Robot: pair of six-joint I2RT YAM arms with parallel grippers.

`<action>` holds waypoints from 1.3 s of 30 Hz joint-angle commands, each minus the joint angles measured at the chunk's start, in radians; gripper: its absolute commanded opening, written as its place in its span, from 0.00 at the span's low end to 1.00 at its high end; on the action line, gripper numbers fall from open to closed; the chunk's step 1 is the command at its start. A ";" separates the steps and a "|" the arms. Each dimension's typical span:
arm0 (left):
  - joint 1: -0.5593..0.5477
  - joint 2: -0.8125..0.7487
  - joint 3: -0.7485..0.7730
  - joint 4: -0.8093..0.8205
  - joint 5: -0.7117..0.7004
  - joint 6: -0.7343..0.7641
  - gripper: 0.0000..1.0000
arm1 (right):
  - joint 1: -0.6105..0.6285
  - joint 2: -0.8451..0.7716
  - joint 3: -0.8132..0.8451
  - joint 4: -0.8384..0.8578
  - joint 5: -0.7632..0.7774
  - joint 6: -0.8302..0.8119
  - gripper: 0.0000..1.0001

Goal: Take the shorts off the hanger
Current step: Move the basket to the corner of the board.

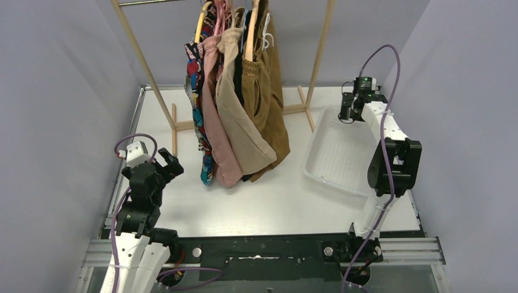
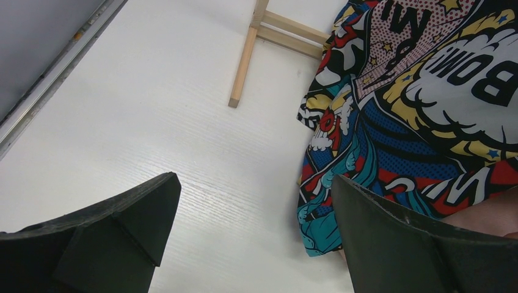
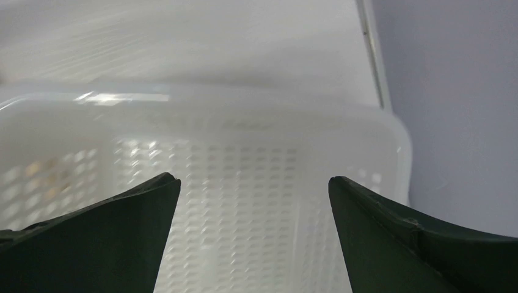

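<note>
Several shorts (image 1: 241,110) hang on hangers (image 1: 250,36) from a wooden rack: comic-print (image 1: 196,91), pink (image 1: 217,140), beige (image 1: 241,131), black, mustard-brown (image 1: 269,104). In the left wrist view the comic-print shorts (image 2: 421,97) fill the upper right, their hem close to the table. My left gripper (image 1: 171,163) is open, left of the hems, with nothing between its fingers (image 2: 379,238). My right gripper (image 1: 347,113) is open and empty above the white basket (image 1: 339,155).
The wooden rack's legs (image 1: 311,61) and feet (image 2: 244,61) stand on the white table at the back. The perforated white basket (image 3: 256,159) lies at the right, next to the grey wall. A metal rail runs along the table's left edge.
</note>
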 commanded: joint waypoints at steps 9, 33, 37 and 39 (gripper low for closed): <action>0.015 0.021 0.012 0.063 0.012 0.017 0.98 | 0.444 -0.474 -0.418 0.112 -0.105 0.347 1.00; 0.033 0.013 0.007 0.073 0.027 0.026 0.98 | 0.347 -0.563 -0.580 -0.134 0.401 0.229 0.99; 0.033 0.015 0.005 0.076 0.031 0.026 0.98 | 0.336 -0.589 -0.533 -0.146 0.327 0.229 0.98; 0.033 0.015 0.005 0.077 0.032 0.028 0.98 | 0.338 -0.632 -0.529 -0.124 0.238 0.225 0.98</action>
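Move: The basket's middle lies about 17 cm back from the right hand, level sideways and some 4 cm lower; its left side is roughly 15 cm left and 14 cm back. The board's far right corner is about 10 cm ahead and 13 cm right, the rack's right foot some 17 cm left and level. The brown trousers' hem hangs about 32 cm left and 20 cm back. From the left hand the basket is roughly 75 cm right and 7 cm ahead. Swinging left and back in a quick arc, the right hand rises across the basket and comes down outside its left side, some 23 cm left of where it began. With the fingers still wide open, it then sweeps about 16 cm right, pushing the basket's left side towards the right edge of the board; the wrist turns counter-clockwise on the way out and back again during the sweep. ##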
